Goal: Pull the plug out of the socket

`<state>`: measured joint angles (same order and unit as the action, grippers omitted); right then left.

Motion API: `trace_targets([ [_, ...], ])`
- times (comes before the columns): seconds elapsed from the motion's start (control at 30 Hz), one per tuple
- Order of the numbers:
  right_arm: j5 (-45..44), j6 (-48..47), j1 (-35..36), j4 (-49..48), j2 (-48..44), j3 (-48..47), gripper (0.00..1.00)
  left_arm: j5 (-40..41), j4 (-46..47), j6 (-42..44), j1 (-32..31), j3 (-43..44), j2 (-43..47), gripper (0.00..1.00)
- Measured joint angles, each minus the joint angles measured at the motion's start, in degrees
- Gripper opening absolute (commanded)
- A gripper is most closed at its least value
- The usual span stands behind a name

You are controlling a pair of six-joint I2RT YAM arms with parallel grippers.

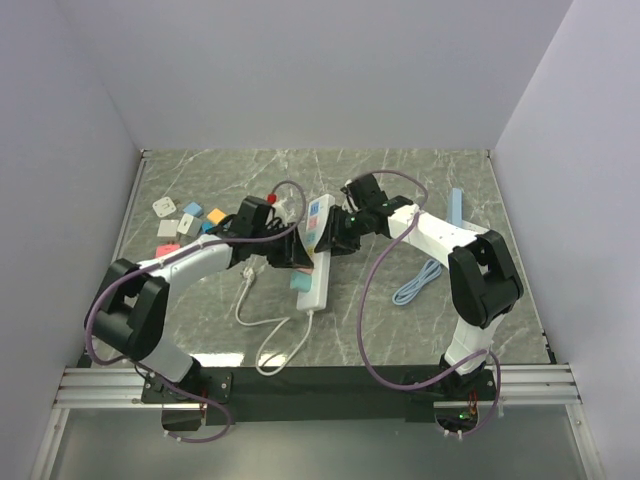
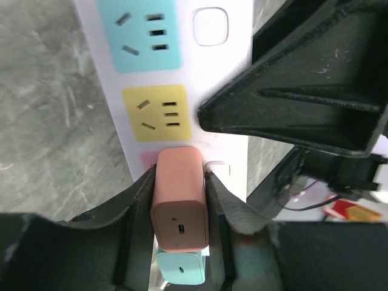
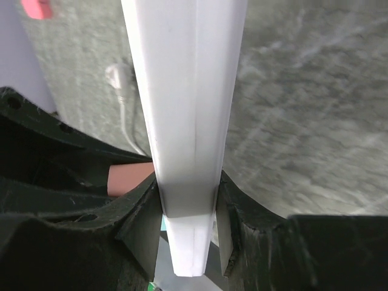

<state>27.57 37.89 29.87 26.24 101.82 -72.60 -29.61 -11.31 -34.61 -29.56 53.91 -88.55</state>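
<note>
The socket (image 1: 318,252) is a long white power strip held up above mid-table, with teal and yellow outlets (image 2: 154,112) showing in the left wrist view. A salmon-pink plug (image 2: 177,194) stands in a pink outlet, and my left gripper (image 2: 180,177) is shut on its two sides. A teal plug (image 2: 180,268) sits just in front of it. My right gripper (image 3: 188,200) is shut across the thickness of the socket (image 3: 188,91), near the middle. The pink plug (image 3: 130,179) peeks out beside the right gripper's left finger. Both grippers (image 1: 295,250) (image 1: 332,236) meet at the strip.
The socket's thin white cord (image 1: 268,335) loops toward the near edge. Several small coloured adapters (image 1: 190,215) lie at the back left, with a red piece (image 1: 271,199) behind the left gripper. A coiled pale blue cable (image 1: 418,282) and a light blue strip (image 1: 457,208) lie on the right.
</note>
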Motion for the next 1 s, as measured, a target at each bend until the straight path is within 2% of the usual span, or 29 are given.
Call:
trace_targets([
  [0.17, 0.85, 1.29, 0.26, -4.02, 0.00, 1.07, 0.00, -5.16, 4.76, -1.44, 5.25, -4.66, 3.32, 0.01],
  [0.4, -1.18, 0.07, -0.79, -0.52, 1.01, 3.98, 0.00, -11.19, 9.81, -0.92, 14.47, -7.45, 9.55, 0.01],
  [0.57, -1.07, -0.31, -0.81, -0.42, 1.05, 3.96, 0.00, -7.93, 5.25, 2.10, 21.00, -5.86, 10.40, 0.01],
  [0.8, -0.76, -1.03, -0.81, 0.02, 1.05, 3.96, 0.00, -2.99, 2.95, 2.71, 35.30, -4.92, 5.29, 0.01],
  [1.0, -0.35, -1.75, -0.81, 0.22, 1.05, 3.96, 0.00, -0.37, 2.43, 2.54, 39.50, -5.64, 1.42, 0.02],
])
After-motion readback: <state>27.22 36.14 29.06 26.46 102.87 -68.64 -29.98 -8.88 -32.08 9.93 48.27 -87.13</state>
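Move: The left fingers still grip the coral plug at its socket; its drop place is beside the yellow plug, about 17 cm ahead, 23 cm left and 8 cm below. The blue plug lies some 13 cm ahead and 25 cm left, the white plug 14 cm ahead and 31 cm left, both as low. From the right hand, which clamps the strip, the coral plug is roughly 6 cm back and 7 cm left, about level. Left hand frees coral plug, carries it about 25 cm left and forward towards yellow plug; right lowers strip. ##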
